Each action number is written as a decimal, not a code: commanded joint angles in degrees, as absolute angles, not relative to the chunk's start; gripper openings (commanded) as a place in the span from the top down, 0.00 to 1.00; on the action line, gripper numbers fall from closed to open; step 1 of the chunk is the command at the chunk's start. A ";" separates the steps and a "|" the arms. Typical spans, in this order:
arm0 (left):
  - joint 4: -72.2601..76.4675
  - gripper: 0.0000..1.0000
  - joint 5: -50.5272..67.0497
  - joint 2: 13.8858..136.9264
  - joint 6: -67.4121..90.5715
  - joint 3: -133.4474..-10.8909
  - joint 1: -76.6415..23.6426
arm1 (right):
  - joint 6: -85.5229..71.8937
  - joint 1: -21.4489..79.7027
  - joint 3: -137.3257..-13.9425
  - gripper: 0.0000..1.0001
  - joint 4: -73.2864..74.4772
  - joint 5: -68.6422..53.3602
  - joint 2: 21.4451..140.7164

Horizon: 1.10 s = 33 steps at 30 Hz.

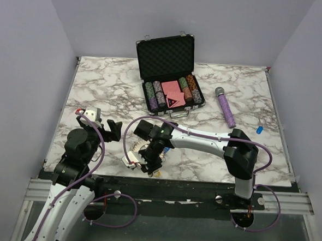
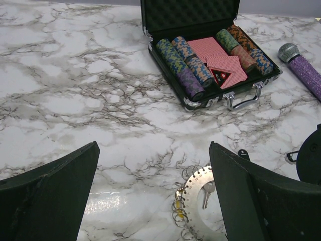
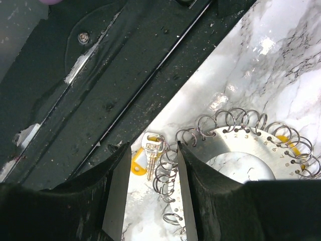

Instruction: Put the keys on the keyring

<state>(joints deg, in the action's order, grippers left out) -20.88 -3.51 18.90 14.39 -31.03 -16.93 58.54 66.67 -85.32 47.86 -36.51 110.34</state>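
The keyring [image 3: 235, 146], a flat silver disc fringed with small wire rings, lies at the table's near edge. My right gripper [image 3: 153, 146] hangs open just over its rim. Between the jaws are several of the small rings and a silver key [image 3: 150, 155] with a yellow tag [image 3: 138, 163]. In the left wrist view the keyring [image 2: 196, 187] shows another silver key [image 2: 207, 194] inside its hole, and a small black key head [image 2: 243, 152] lies just beyond it. My left gripper [image 2: 154, 145] is wide open above bare marble left of the ring. A blue key [image 1: 259, 128] lies far right.
An open black chip case [image 1: 169, 72] with chips and cards stands at the back centre. A purple microphone [image 1: 226, 107] lies to its right. The black mounting rail [image 3: 100, 85] runs along the table's near edge, right beside the keyring.
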 commanded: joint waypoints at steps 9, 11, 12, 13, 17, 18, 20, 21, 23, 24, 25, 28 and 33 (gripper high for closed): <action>-19.42 0.01 -3.61 17.23 15.11 -30.06 -16.61 | 57.75 66.71 -83.76 0.50 46.41 -37.17 106.97; -20.39 0.01 -3.08 16.62 15.82 -30.32 -16.61 | 57.31 66.36 -83.58 0.49 46.14 -38.40 105.65; -20.74 0.01 -3.08 16.18 16.43 -30.24 -16.61 | 56.70 66.18 -83.58 0.49 45.88 -38.50 104.86; -20.83 0.01 -3.08 15.48 16.78 -29.97 -16.61 | 56.25 66.01 -83.50 0.49 45.53 -38.50 104.16; -19.69 0.01 -3.51 12.22 19.15 -28.22 -16.61 | 53.62 63.64 -83.32 0.49 44.12 -41.04 101.96; -18.99 0.01 -3.86 11.61 20.03 -27.34 -16.61 | 53.00 63.02 -83.41 0.49 44.03 -41.91 101.52; -16.27 0.01 -4.74 11.16 21.18 -24.97 -16.61 | 52.21 62.14 -83.58 0.49 43.77 -42.71 100.47; -14.95 0.01 -5.79 11.51 21.70 -24.09 -16.61 | 51.95 61.62 -83.67 0.49 43.77 -42.71 100.20; -12.32 0.01 -8.86 12.48 22.32 -22.24 -16.44 | 51.24 60.65 -83.93 0.49 43.68 -43.24 99.23; -11.17 0.01 -9.75 13.18 22.06 -21.80 -16.26 | 51.07 60.21 -83.94 0.49 43.51 -43.33 98.53; -10.47 0.01 -10.63 13.88 21.54 -21.62 -15.91 | 50.72 59.86 -83.76 0.49 43.24 -43.16 97.92; -7.04 0.01 -13.96 13.45 19.34 -20.83 -15.91 | 48.96 59.15 -83.06 0.49 41.58 -42.72 95.72; 4.11 0.01 -18.00 10.37 16.18 -14.87 -15.91 | 43.61 57.05 -80.43 0.48 37.10 -42.89 91.24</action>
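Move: The keyring's middle lies about 7 cm ahead of the right hand, 3 cm to its left and 4 cm below. Nearer the base, the silver key sits some 2 cm back, 1 cm left, with the yellow key 2 cm back and 2 cm right; the blue key is 11 cm ahead, 4 cm right. From the left hand, the keyring is about 5 cm back, 13 cm right and 19 cm below. Lift the right gripper about 10 cm away from the silver key and the tabletop, easing it some 4 cm forward over the keyring as it climbs; tilt its left side up and turn it clockwise, keeping the fingers half open. Meanwhile bring the empty left gripper slightly back and up, then down, left and forward, turning counter-clockwise to end a little lower and farther from the keyring. ##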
